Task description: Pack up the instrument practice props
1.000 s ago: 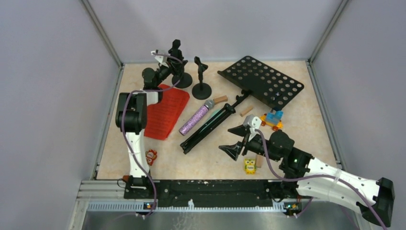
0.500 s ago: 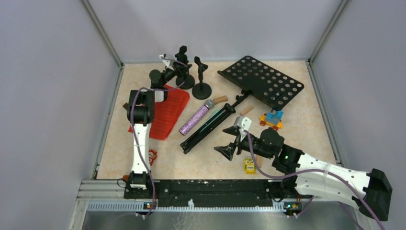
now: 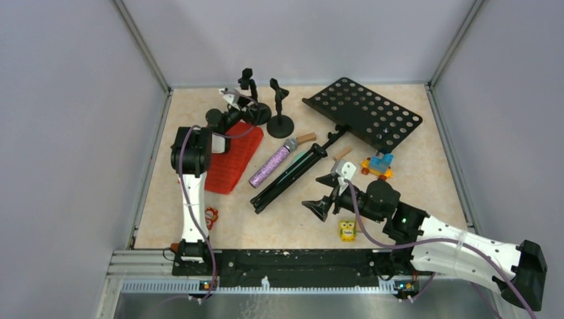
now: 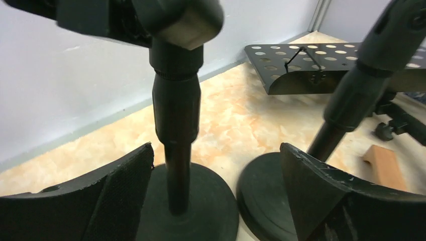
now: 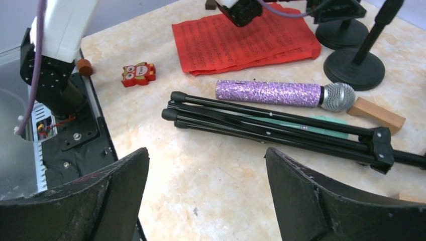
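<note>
Two black mic holders stand side by side at the back, the left one [image 3: 249, 100] and the right one [image 3: 280, 109]. My left gripper [image 3: 247, 111] is open around the left holder's stem [image 4: 173, 150], its fingers not touching it; the right holder's base [image 4: 261, 196] sits just in front of the other finger. The red sheet-music pages [image 3: 229, 156] lie under the left arm. The purple microphone [image 3: 271, 166] lies beside the folded tripod legs [image 3: 292, 174] of the black music rack [image 3: 364, 114]. A mint-green piece [image 5: 326, 122] shows under the legs. My right gripper [image 3: 319, 199] hangs open and empty, near the legs' feet [image 5: 173, 105].
A yellow owl toy [image 3: 346, 230] lies under the right arm and a red owl toy [image 3: 210, 216] by the left arm's base. A coloured brick toy [image 3: 378, 165] and two wooden blocks [image 3: 306, 138] [image 3: 342, 153] lie near the rack. Grey walls enclose the table.
My left gripper has opened and let go of the left mic holder, which now stands next to the other holder. The right arm shifted slightly, still open.
</note>
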Available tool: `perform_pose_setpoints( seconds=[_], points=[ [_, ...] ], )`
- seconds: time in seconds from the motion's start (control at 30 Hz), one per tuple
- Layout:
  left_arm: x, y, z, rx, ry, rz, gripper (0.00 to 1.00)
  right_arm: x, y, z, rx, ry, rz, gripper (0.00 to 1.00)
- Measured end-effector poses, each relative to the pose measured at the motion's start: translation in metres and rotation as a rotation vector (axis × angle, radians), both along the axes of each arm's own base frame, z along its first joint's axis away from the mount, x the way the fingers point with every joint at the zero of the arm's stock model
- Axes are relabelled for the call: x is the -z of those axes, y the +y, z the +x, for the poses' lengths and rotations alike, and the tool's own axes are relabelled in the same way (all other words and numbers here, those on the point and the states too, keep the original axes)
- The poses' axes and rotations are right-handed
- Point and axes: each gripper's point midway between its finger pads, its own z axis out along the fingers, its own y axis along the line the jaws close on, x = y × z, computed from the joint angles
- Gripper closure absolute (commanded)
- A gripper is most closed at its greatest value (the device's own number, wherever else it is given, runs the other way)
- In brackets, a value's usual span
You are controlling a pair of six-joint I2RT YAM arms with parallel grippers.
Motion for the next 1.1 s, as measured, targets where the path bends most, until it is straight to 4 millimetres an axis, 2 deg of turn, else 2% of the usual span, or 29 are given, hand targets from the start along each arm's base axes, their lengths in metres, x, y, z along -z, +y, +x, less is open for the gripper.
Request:
perform_pose_setpoints(
  seconds=[0.1,0.2,0.3,0.43,0.5,0.57,0.63,0.73,0.93,1.1],
  points=[
    [-0.004,0.007,-0.014,-0.027,0.032,-0.01,0.01,0.0,-0.008,0.0,0.033,0.021,0.004,0.16],
    [-0.021,0.018,-0.032,-0.074,0.045,-0.026,0.02,0.003,-0.016,0.003,0.084,0.058,0.005,0.15],
    [-0.045,0.029,-0.049,-0.144,0.074,-0.061,0.02,0.01,-0.028,0.008,0.164,0.121,-0.002,0.15],
    [-0.078,0.046,-0.075,-0.296,0.228,-0.111,0.01,0.018,-0.047,0.015,0.306,0.231,-0.031,0.14],
    [-0.101,0.051,-0.092,-0.362,0.305,-0.114,0.01,0.018,-0.057,0.018,0.379,0.282,-0.045,0.14],
    [-0.128,0.052,-0.113,-0.407,0.34,-0.119,0.01,0.017,-0.068,0.02,0.451,0.332,-0.064,0.14],
    [-0.151,0.054,-0.146,-0.444,0.375,-0.131,0.01,0.015,-0.078,0.021,0.52,0.378,-0.091,0.13],
    [-0.173,0.058,-0.198,-0.47,0.426,-0.134,0.01,0.012,-0.092,0.024,0.598,0.43,-0.13,0.13],
    [-0.198,0.07,-0.286,-0.473,0.449,-0.102,0.01,0.015,-0.134,0.039,0.74,0.561,-0.138,0.13],
    [-0.201,0.078,-0.338,-0.478,0.41,-0.053,0.01,0.01,-0.173,0.051,0.862,0.611,-0.062,0.12]
  ],
)
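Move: The far-left microphone stand stands upright between my left hand's open fingers, its pole about 3 cm ahead and 2 cm to the right, its middle level with my hand. The second stand is some 4 cm back and 12 cm right; the red sheet music lies about 15 cm back, 8 cm left, 10 cm below. From my right hand, the far-left stand is roughly 44 cm ahead, 28 cm left and 10 cm lower; the toy car is about 18 cm ahead, 21 cm right and 16 cm lower. With its fingers already open, my left hand backs off the microphone stand, then rises as it draws back over the red sheets: some 34 cm back, 20 cm up and a little left, swinging counter-clockwise and tipping down. Meanwhile my empty right hand travels about 17 cm right and slightly forward, nearer the toy car but high above the table, turning some 50 degrees clockwise and tipping down, still open. ##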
